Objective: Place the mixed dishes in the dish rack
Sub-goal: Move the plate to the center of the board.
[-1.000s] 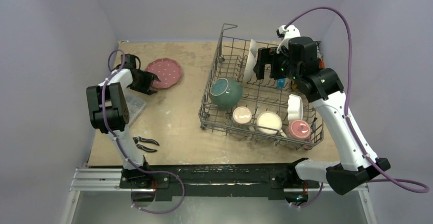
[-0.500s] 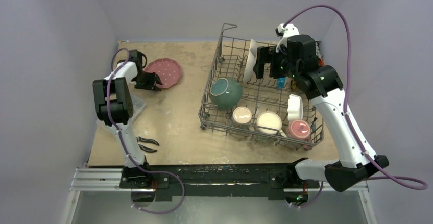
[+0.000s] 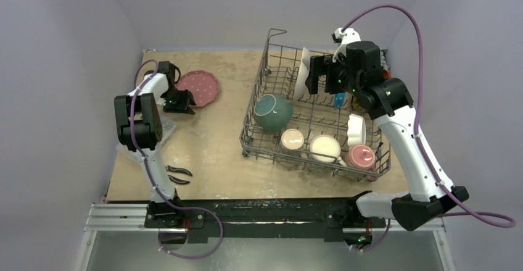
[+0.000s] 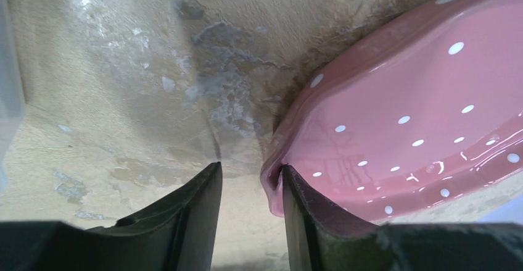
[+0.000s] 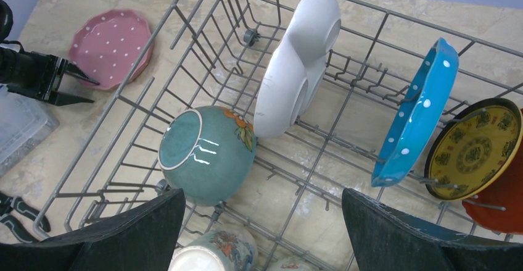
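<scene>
A pink dotted plate [image 3: 198, 87] [image 4: 401, 129] [image 5: 110, 47] lies flat on the table's far left. My left gripper [image 3: 183, 102] [image 4: 250, 169] straddles its near rim. The right finger touches the rim's inner side, and a gap shows between the left finger and the rim, so the gripper is open. My right gripper [image 3: 324, 79] [image 5: 262, 197] hangs wide open and empty over the dish rack [image 3: 254, 92]. The rack holds a teal bowl [image 5: 206, 154], a white divided plate [image 5: 296, 79], a blue plate [image 5: 416, 116], a yellow-patterned plate [image 5: 472, 150], mugs [image 3: 325, 148] and a small white bowl [image 3: 356, 129].
A clear plastic box [image 3: 161, 128] [image 5: 18, 126] sits by the left arm at the table's left edge. Black-handled pliers [image 3: 176, 174] lie near the front left. Bare table lies between the pink plate and the rack. Walls close in on three sides.
My left gripper has slid up to the pink plate's rim and its jaws have narrowed around the rim. The right arm has barely moved.
</scene>
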`<state>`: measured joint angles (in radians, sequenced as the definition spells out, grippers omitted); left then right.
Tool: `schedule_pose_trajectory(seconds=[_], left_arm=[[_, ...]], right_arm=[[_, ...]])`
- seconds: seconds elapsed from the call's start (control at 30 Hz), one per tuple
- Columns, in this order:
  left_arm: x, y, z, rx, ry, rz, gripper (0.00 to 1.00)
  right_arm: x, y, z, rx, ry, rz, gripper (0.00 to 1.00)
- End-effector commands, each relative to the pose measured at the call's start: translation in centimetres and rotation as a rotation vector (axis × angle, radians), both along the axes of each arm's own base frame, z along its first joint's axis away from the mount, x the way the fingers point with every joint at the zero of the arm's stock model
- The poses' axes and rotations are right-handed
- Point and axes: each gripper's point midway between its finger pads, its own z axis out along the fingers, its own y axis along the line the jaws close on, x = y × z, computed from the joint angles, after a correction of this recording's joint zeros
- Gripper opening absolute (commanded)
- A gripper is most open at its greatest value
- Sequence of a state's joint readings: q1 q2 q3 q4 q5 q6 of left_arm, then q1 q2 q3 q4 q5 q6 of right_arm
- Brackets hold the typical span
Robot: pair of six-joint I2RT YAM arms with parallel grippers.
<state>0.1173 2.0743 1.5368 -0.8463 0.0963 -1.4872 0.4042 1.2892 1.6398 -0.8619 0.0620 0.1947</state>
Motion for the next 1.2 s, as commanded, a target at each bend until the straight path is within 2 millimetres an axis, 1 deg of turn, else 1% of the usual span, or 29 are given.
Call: schedule_pose_trajectory(seconds=[0.0,0.13,0.2,0.23,0.27,0.3,0.4,0.47,0.53,0.6,0.67,0.73,0.8,0.87,0.93,1.03,1.07,1.1,1.17], left_arm=[[1.8,0.4,1.4,0.1,-0.049,0.029,0.41],[2.3,1.3,1.3,0.168,-0.053,0.043,0.39],[2.7,1.5,1.1,0.184,-0.065,0.031,0.33],[2.8,1.7,0.8,0.19,-0.068,0.024,0.26],[2.7,2.0,0.5,0.184,-0.065,0.025,0.11],[2.4,2.0,0.0,0.174,-0.058,0.028,0.0],[1.7,2.0,-0.8,0.15,-0.063,0.01,0.0],[1.5,1.9,-0.6,0.149,-0.073,-0.024,0.0],[1.7,1.7,0.4,0.163,-0.102,-0.082,0.0],[1.8,1.5,1.9,0.181,-0.128,-0.142,0.0],[1.4,1.2,3.7,0.2,-0.148,-0.189,0.0],[0.3,1.2,5.3,0.235,-0.154,-0.231,0.0],[-1.4,1.2,6.4,0.303,-0.141,-0.295,0.0],[-3.6,1.6,6.8,0.361,-0.106,-0.355,0.0],[-5.8,1.5,6.8,0.375,-0.082,-0.421,0.0],[-9.8,0.2,6.1,0.351,-0.064,-0.523,0.0],[-10.8,-0.6,5.8,0.312,-0.082,-0.558,0.0],[-11.9,-2.1,5.3,0.278,-0.096,-0.602,0.0],[-13.9,-3.5,4.5,0.232,-0.121,-0.639,0.0]], right_arm=[[0.0,-0.2,1.7,0.022,-0.048,-0.018,0.98],[-0.1,-0.4,1.9,0.023,-0.054,-0.025,0.98],[-0.1,-0.4,1.9,0.025,-0.056,-0.028,0.98],[-0.2,-0.5,1.9,0.026,-0.057,-0.029,0.98],[-0.2,-0.5,2.0,0.026,-0.06,-0.03,0.98],[-0.2,-0.5,2.1,0.025,-0.061,-0.032,0.98],[-0.2,-0.6,2.2,0.025,-0.066,-0.035,0.98],[-0.2,-0.6,2.3,0.026,-0.068,-0.036,0.98],[-0.2,-0.6,2.2,0.028,-0.069,-0.034,0.98],[-0.2,-0.4,2.1,0.03,-0.067,-0.027,0.98],[-0.2,-0.2,2.0,0.031,-0.065,-0.018,0.98],[-0.1,-0.2,2.0,0.031,-0.066,-0.012,0.98],[-0.2,0.0,1.8,0.039,-0.067,-0.002,0.98],[-0.3,0.5,1.7,0.051,-0.064,0.02,0.98],[-0.5,0.9,1.6,0.066,-0.059,0.038,0.98],[-1.0,1.3,1.3,0.085,-0.054,0.064,0.98],[-1.2,1.5,1.1,0.094,-0.052,0.077,0.98],[-1.3,1.7,1.0,0.102,-0.051,0.084,0.98],[-1.6,2.0,0.8,0.117,-0.047,0.099,0.98]])
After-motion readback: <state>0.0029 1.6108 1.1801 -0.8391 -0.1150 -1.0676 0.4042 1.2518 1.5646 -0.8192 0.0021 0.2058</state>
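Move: The plate lies flat, its middle about 8 cm ahead of the left hand and 2 cm to its right, at about the same height; its near rim is already between the open fingers. A clear box stands roughly 14 cm back and 15 cm left, the green bowl in the rack about 32 cm right, 3 cm back and 5 cm higher. From the right hand, the plate is some 18 cm ahead, 41 cm left and 32 cm below. The left fingers pinch the plate's near rim shut between them while the hand edges 2 or 3 cm forward and a little left; then, keeping that grip, it draws back about 12 cm towards its base, rising some 5 cm. As it goes, the hand turns clockwise by nearly 30 degrees and rolls its left side up a little. ##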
